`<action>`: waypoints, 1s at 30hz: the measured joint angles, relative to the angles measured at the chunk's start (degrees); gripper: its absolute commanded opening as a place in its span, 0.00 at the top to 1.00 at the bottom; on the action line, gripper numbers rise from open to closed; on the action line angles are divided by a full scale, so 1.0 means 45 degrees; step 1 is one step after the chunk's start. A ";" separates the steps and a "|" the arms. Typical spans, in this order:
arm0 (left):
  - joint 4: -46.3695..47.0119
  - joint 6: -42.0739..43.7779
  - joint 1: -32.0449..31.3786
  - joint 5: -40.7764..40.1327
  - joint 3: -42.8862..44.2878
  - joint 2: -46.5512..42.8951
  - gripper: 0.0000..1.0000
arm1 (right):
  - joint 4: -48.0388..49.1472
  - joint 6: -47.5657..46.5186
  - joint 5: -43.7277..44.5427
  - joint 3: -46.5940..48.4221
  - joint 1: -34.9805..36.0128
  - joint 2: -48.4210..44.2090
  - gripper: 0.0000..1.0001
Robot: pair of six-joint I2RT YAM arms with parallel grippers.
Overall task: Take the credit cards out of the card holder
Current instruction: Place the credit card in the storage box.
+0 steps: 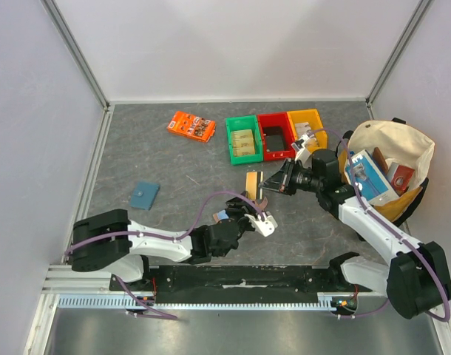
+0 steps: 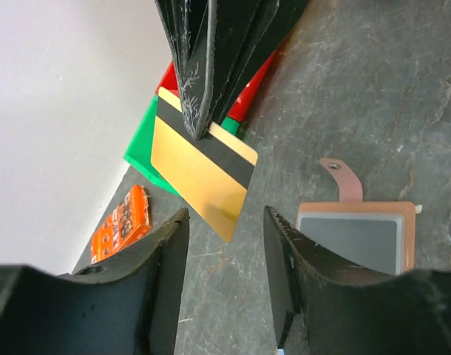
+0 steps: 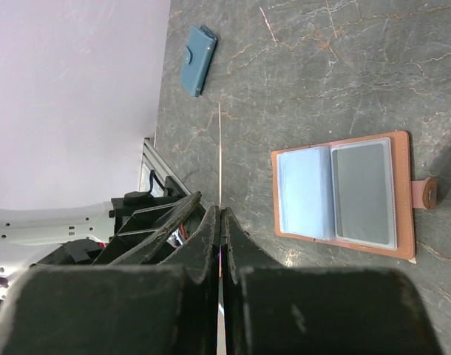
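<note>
The tan card holder lies open flat on the table, its snap tab out to one side and a light blue sleeve showing inside. In the left wrist view the card holder sits just right of my fingers. My right gripper is shut on a gold credit card with a black stripe and holds it in the air above the table. In the top view the card hangs left of the right gripper. My left gripper is open, with the card's lower corner between its fingers.
A teal pouch lies at the left. An orange packet and green, red and yellow bins stand at the back. A cream bag holding several items sits at the right.
</note>
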 measured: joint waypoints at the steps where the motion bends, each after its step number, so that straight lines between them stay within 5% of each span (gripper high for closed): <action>1: 0.0238 0.0155 -0.0010 -0.0083 0.0078 0.0199 0.55 | 0.0039 0.0063 0.0000 -0.0029 -0.0005 -0.0053 1.00; 9: 0.1758 0.1321 -0.0102 -0.0879 0.0481 0.1253 0.98 | 0.0282 0.0335 0.0087 -0.0073 -0.0019 -0.0321 0.99; 22: 0.0651 -0.0180 -0.0073 -0.1277 0.0481 -0.0044 0.98 | 0.0559 -0.0316 0.0437 0.0350 0.0000 -0.0330 0.46; 30: -0.2312 -0.4240 0.1258 0.0204 0.0092 -0.2793 0.98 | 0.0850 -0.1481 0.0680 0.1093 0.0000 -0.0597 0.36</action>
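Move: The credit card, still pinched by the right fingers, has its middle about 4 cm ahead of the open left hand, 2 cm to its right and about 1 cm above. From the left hand the green box lies some 16 cm straight ahead and the card holder 6 cm straight back, both roughly 15 cm below. From the right hand the card's middle is level with it, 2 cm left and 1 cm below. Left fingers pinch the card and carry it left and up about 4 cm; right fingers open, rising away. ##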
